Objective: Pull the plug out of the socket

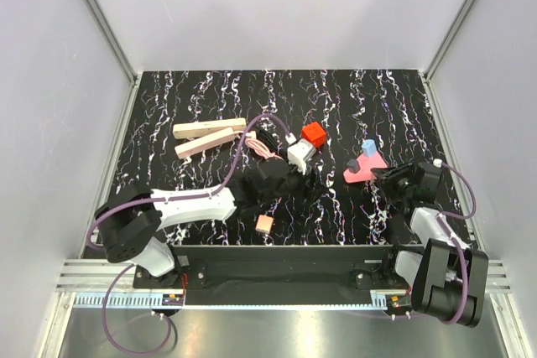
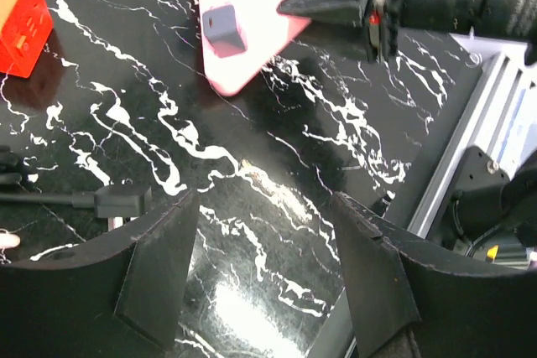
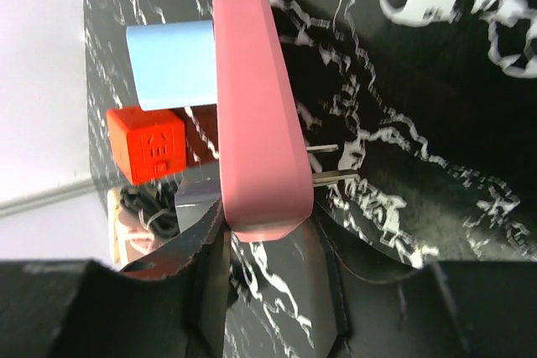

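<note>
The socket, a long cream-beige bar [image 1: 209, 129], lies at the back left beside a second bar of the same look [image 1: 205, 143]. I cannot tell whether a plug sits in it. My left gripper [image 2: 267, 207] [image 1: 317, 180] hovers open over bare table at the middle, with nothing between its fingers. My right gripper [image 3: 264, 232] [image 1: 384, 175] is shut on a corner of a pink triangular block [image 3: 256, 106] [image 1: 366, 167]. That block carries a dark grey plug [image 2: 222, 27] and a light blue cube [image 3: 172, 63]. Two metal prongs [image 3: 329, 175] stick out of its underside.
A red cube [image 1: 314, 132] sits behind the left gripper. A coiled pink cable [image 1: 260, 145] lies by the bars' ends. A small peach cube [image 1: 263, 224] is near the front edge. A black cable end [image 2: 117, 201] lies left of the left fingers.
</note>
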Robot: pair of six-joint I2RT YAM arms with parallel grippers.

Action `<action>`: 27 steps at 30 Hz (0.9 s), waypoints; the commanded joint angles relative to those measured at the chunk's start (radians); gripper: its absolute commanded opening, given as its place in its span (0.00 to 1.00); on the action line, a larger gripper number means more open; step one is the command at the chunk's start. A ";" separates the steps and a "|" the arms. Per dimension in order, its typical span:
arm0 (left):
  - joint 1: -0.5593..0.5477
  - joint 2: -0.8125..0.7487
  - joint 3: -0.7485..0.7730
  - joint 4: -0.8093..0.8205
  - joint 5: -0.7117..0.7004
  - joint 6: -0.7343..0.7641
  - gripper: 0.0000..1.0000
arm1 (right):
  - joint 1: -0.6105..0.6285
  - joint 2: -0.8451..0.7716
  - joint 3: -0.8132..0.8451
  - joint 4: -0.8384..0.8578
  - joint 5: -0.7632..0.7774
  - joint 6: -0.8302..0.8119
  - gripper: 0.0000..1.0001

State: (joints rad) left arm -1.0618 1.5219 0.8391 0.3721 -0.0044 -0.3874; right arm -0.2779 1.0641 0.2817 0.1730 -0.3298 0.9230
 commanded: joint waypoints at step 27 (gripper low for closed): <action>-0.026 0.000 0.083 -0.058 -0.100 0.035 0.70 | 0.009 0.011 0.056 -0.468 -0.143 -0.118 0.97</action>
State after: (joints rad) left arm -1.0836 1.5814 0.9394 0.2779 -0.0666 -0.3847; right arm -0.2752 1.0695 0.3096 -0.1356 -0.5282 0.8288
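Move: The right hand still pinches the lower right corner of the pink socket, pins underneath; its set-down spot is about 8 cm to the left, 4 cm back and 5 cm below. On the socket, the grey plug sits some 8 cm left and 3 cm ahead of this hand, the blue plug about 10 cm ahead and 2 cm left. The red box is roughly 15 cm ahead, 22 cm left. From the open left hand the grey plug lies about 13 cm right, 7 cm ahead, 8 cm lower. Leftward first, the right hand carries the pinched pink socket about 4 cm towards the waiting left gripper, turning it some 10 degrees counter-clockwise. It then draws back, about 5 cm in all, and sinks 2 to 3 cm, tipping its fingers further down as they spread wide and let go of the socket's corner. ##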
